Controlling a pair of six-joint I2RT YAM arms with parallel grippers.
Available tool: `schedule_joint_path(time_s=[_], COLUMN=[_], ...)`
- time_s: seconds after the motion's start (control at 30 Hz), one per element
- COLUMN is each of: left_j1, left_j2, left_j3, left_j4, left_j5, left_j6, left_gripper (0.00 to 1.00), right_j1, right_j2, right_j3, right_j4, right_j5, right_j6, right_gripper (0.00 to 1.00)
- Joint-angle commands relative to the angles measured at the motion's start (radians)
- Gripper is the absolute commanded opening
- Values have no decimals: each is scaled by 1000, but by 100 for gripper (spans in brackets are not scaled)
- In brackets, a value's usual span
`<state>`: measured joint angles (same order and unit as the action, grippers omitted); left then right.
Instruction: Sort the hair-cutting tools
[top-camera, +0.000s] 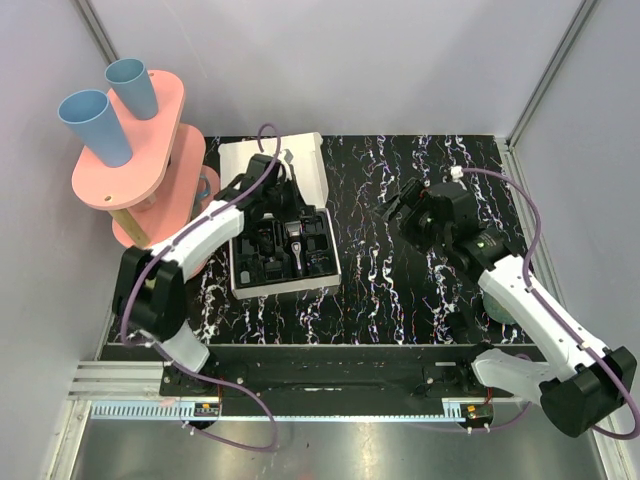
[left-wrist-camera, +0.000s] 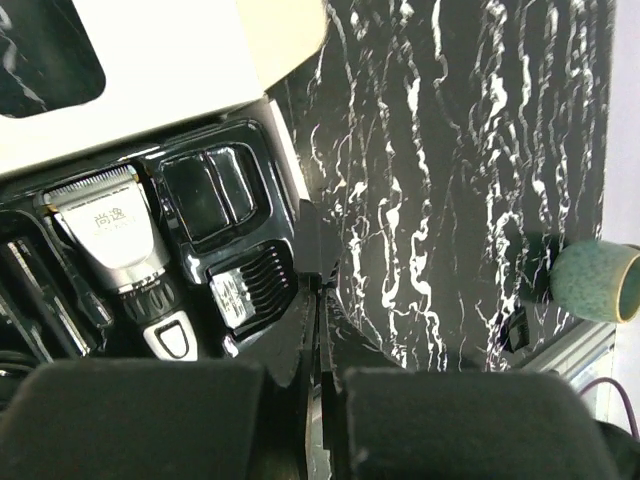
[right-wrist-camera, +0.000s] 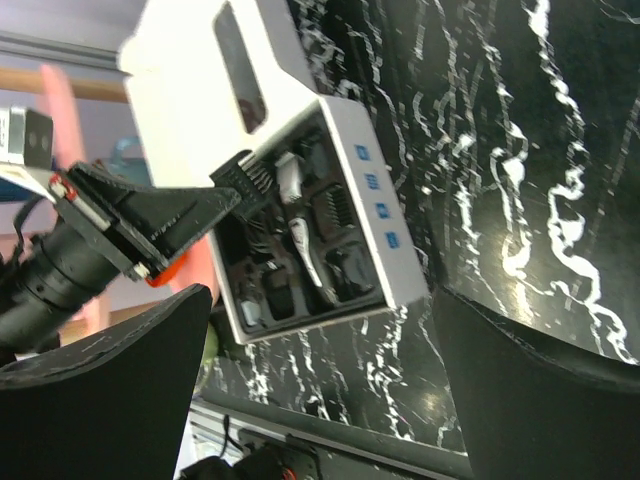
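Observation:
The white box (top-camera: 240, 285) holds a black moulded tray with the hair-cutting tools in it. The slim clipper with a grey head (left-wrist-camera: 112, 238) lies in its slot, also seen from above as the clipper (top-camera: 297, 245) and from the right wrist as the clipper (right-wrist-camera: 306, 238). A black comb attachment (left-wrist-camera: 250, 287) sits beside it, below an empty compartment (left-wrist-camera: 205, 190). My left gripper (left-wrist-camera: 318, 285) is shut over the tray's right edge, with another black comb attachment between its fingers; from above, the left gripper (top-camera: 283, 203) hovers over the tray's back. My right gripper (right-wrist-camera: 320, 400) is open above bare table, right of the box; from above, the right gripper (top-camera: 398, 203) is empty.
The box's white lid (top-camera: 300, 160) lies folded back behind the tray. A dark teal bowl (left-wrist-camera: 596, 283) stands near the right arm, partly hidden in the top view. A pink two-level stand (top-camera: 140, 150) with two blue cups (top-camera: 95, 125) is at the back left.

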<state>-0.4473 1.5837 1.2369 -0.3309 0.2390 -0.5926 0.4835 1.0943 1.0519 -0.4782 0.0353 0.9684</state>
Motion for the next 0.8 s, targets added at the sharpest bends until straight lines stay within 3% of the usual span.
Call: schedule_joint_path(time_s=[0.0,0.2,0.77], left_j1=[39,68,94], left_j2=[131,229,305], left_j3=[98,154,136], left_j4=[-49,-36,27], left_j5=[169,217,243], left_j6=[-4,-33,-87], left_gripper=[0,0,0], right_j1=[-2,-2,-2], right_j2=[-28,-63,-70], right_j3=[-30,-72,-87], right_j4=[-45,-56,-59], right_j5=[17,37,26], right_j6=[-31,-34,-51], right_gripper=[100,100,99])
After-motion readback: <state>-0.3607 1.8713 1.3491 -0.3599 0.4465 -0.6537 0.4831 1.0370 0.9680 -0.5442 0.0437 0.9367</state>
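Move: The left hand, already closed on the black guide comb, has the case's empty far-right compartment about 3 cm ahead, 1 cm to its right and roughly 10 cm below. The hair clipper's middle is some 4 cm back and 4 cm left, and the comb already in the case about 3 cm back and 1 cm right, both some 11 cm below. From the right hand that compartment is about 17 cm left, 4 cm back and 18 cm below. Keeping the guide comb pinched, the left hand drops quickly towards the far-right compartment, tipping its fingers about 15 degrees further down and easing slightly forward, then checks, lifts a touch and sinks again, some 7 cm lower in all. The empty right hand stays wide open and sinks about 3 cm while drawing back and a little right, away from the case. ##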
